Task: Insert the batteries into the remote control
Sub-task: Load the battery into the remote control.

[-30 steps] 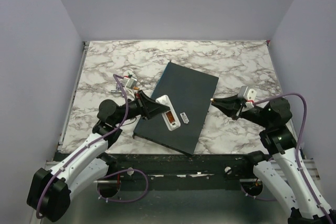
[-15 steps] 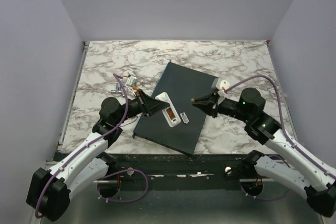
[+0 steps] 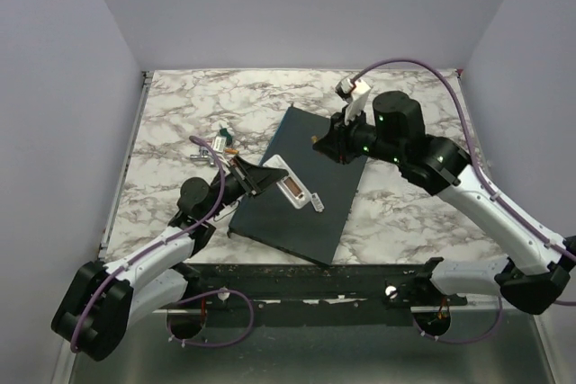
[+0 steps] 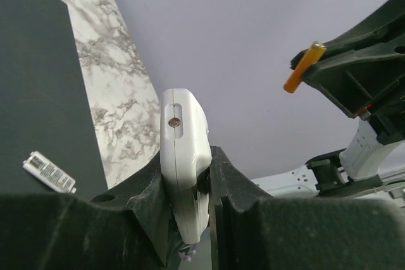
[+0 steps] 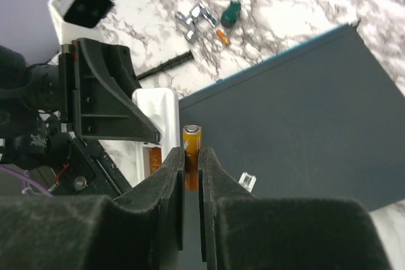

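The white remote control point(image 3: 281, 177) is tilted over the dark slab, bay side up, with my left gripper point(image 3: 255, 179) shut on its far half. In the left wrist view the remote control point(image 4: 183, 143) stands edge-on between the jaws of the left gripper point(image 4: 188, 164). One orange battery point(image 5: 154, 159) lies in the remote's bay point(image 3: 292, 191). My right gripper point(image 3: 322, 143) hangs above the slab's far part, shut on a second orange battery point(image 5: 192, 147) that sticks out past the fingertips of the right gripper point(image 5: 190, 154). The left wrist view also catches this held battery point(image 4: 302, 67).
The large dark grey slab point(image 3: 301, 227) lies diagonally mid-table. A small clear label piece point(image 3: 316, 200) rests on it beside the remote. On the marble to the left lie a green-handled screwdriver point(image 5: 230, 12), metal parts point(image 5: 193, 18) and a small orange piece point(image 5: 221, 36).
My right arm has swung from the right side up and over the slab's far part, carrying the battery. The left gripper and the remote have shifted slightly toward the table's far side.
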You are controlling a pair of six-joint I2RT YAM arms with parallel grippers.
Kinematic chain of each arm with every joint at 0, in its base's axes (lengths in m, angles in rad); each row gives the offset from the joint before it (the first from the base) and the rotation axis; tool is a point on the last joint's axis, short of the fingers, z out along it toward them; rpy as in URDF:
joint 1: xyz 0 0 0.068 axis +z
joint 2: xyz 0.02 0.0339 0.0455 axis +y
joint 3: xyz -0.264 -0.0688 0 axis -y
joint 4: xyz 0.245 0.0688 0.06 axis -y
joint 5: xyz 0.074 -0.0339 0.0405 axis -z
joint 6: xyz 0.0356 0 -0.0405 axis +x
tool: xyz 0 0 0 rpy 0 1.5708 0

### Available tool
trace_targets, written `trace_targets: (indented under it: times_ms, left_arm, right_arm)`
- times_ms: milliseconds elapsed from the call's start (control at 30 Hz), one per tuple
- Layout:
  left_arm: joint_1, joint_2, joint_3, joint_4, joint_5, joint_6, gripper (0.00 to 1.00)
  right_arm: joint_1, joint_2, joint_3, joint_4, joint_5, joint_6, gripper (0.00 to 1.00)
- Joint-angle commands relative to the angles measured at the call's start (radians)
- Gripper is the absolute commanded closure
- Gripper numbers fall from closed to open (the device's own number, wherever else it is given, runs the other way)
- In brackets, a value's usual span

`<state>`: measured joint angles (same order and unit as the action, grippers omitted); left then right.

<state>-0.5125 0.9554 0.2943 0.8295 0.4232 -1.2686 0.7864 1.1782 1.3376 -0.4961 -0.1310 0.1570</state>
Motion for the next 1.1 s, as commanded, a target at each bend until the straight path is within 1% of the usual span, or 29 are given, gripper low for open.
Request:
trace_targets:
  times_ms: [0,100,200,233,333,433,500,600,667,733,933,1067]
  left_arm:
    - [-0.003,0.052,-0.034,0.281,-0.052,-0.105,1.0]
    - [-0.003,0.085,-0.048,0.361,-0.054,-0.135,1.0]
    - [-0.004,0.103,-0.047,0.387,-0.053,-0.148,1.0]
    - [-0.004,0.103,-0.047,0.385,-0.056,-0.148,1.0]
    - [-0.004,0.1,-0.038,0.363,-0.058,-0.144,1.0]
    - [-0.006,0.09,-0.021,0.31,-0.052,-0.131,1.0]
    - [-0.007,0.078,-0.016,0.265,-0.056,-0.119,1.0]
    - [-0.007,0.064,-0.018,0.233,-0.065,-0.109,1.0]
    - [-0.008,0.062,-0.019,0.234,-0.066,-0.109,1.0]
    - [-0.008,0.062,-0.02,0.238,-0.066,-0.109,1.0]
    - [-0.007,0.068,-0.031,0.251,-0.07,-0.101,1.0]
    - [-0.007,0.075,-0.038,0.282,-0.07,-0.103,1.0]
  right_arm:
    - [0.005,0.116,0.135,-0.358,0.077,0.084,0.99]
    - [0.005,0.132,0.17,-0.392,0.117,0.097,0.99]
    - [0.005,0.146,0.217,-0.438,0.151,0.111,0.99]
    - [0.006,0.154,0.242,-0.456,0.14,0.108,0.99]
    - [0.006,0.193,0.293,-0.496,0.047,0.087,0.99]
    - [0.009,0.241,0.325,-0.527,-0.028,0.063,0.99]
    - [0.027,0.27,0.35,-0.541,-0.049,0.049,0.99]
    - [0.083,0.309,0.386,-0.55,-0.015,0.038,0.99]
    - [0.117,0.336,0.406,-0.55,0.027,0.041,0.99]
    - [0.137,0.357,0.425,-0.555,0.037,0.042,0.99]
    - [0.168,0.402,0.476,-0.574,0.043,0.043,0.99]
    - [0.172,0.424,0.478,-0.593,0.047,0.037,0.99]
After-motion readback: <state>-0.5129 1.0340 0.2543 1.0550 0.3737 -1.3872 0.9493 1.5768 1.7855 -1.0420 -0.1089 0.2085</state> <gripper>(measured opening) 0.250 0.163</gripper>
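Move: Below and to the left of the right hand, which already pinches a battery, the open battery bay of the remote control lies some 4 cm back, 6 cm left and 9 cm down. The battery cover lies about 4 cm ahead, straight in line sideways and some 25 cm below that hand, on the dark board. From the left hand, which holds the remote, the bay is roughly 2 cm back and 3 cm right, about level. Dropping about 5 cm first, with a slight drift right, the right hand lifts a little, then swings left, back and farther down to the open bay. It keeps its pinch on the battery while its fingers tip some 30 degrees more steeply downward. The left hand keeps hold of the remote, rises briefly and settles about 1.5 cm higher, its fingers tilted slightly up. ##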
